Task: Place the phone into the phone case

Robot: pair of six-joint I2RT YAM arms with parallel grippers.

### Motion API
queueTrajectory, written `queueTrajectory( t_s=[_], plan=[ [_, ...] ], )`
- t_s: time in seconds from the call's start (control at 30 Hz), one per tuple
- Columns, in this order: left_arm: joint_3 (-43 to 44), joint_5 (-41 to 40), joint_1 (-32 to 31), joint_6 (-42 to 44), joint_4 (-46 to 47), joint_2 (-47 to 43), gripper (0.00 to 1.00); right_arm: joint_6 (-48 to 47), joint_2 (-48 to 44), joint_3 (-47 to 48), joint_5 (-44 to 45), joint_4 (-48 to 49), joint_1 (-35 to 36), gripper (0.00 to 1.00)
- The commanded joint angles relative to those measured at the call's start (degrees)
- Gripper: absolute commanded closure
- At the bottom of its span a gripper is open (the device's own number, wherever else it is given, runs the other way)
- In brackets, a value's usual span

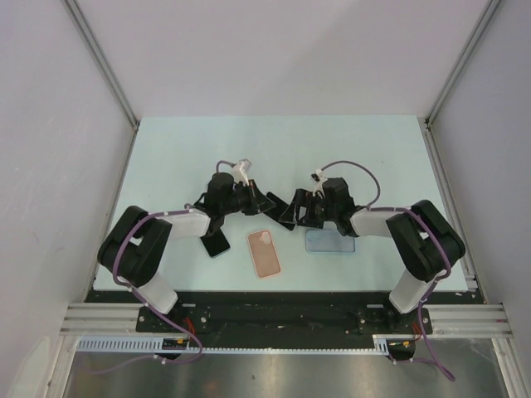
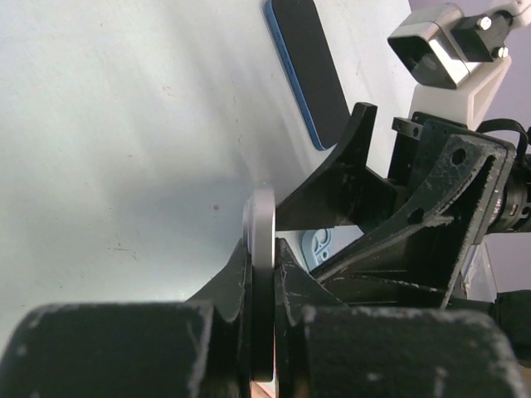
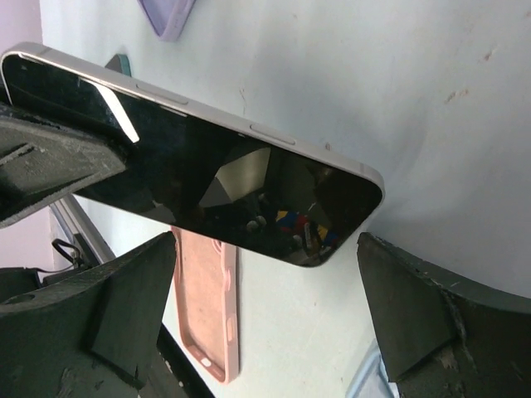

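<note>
The phone (image 3: 216, 166), black screen and silver rim, hangs above the table between the two arms. My left gripper (image 2: 263, 249) is shut on it; the phone's silver edge (image 2: 261, 215) stands edge-on between the jaws. One left finger (image 3: 50, 166) covers the phone's end in the right wrist view. My right gripper (image 3: 267, 253) is open, its fingers on either side of the phone's free corner, apart from it. The pink phone case (image 3: 207, 315) lies open side up on the table below, seen in the top view (image 1: 265, 253) between the arms' bases.
A clear bluish case (image 1: 329, 240) lies under the right arm. A black slab (image 1: 217, 245) lies by the left arm. A dark slab with a blue rim (image 2: 307, 66) lies farther off. A purple case (image 3: 166, 16) sits under the left arm.
</note>
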Motion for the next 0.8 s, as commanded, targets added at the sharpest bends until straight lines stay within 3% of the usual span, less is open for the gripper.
queueTrajectory(
  t_s=[0.0, 0.4, 0.77],
  plan=[
    [3.3, -1.1, -0.7, 3.9, -3.8, -5.3, 1.00, -2.1, -4.4, -1.0, 0.9, -5.6, -0.7, 0.05],
    [5.7, -3.9, -0.6, 8.0, -12.6, -20.7, 1.00, -2.0, -23.7, -1.0, -4.6, -8.7, -6.6, 0.04],
    [7.0, 5.1, 2.4, 2.4, -12.6, -35.4, 1.00, 0.9, -38.3, -1.1, -17.9, -3.9, -13.1, 0.01]
  ],
)
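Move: The phone is already pinched in my left hand, its middle about 5 cm right of that hand, 2 cm back and 3 cm lower. The peach case lies about 16 cm straight back from my left hand, the purple case some 12 cm left and 5 cm ahead, both about 9 cm below. From my open right hand the phone's middle is roughly 5 cm left, level fore and aft and 2 cm higher; the blue case lies 12 cm right, 11 cm back and 5 cm down. I keep the phone pinched and lift it about 17 cm with my left hand, drifting a little back and left and tilting the fingers some 20 degrees towards level. My right hand, still wide open, slides off to the right away from the phone, then climbs steeply, nearly 20 cm up, its fingers also levelling out. ##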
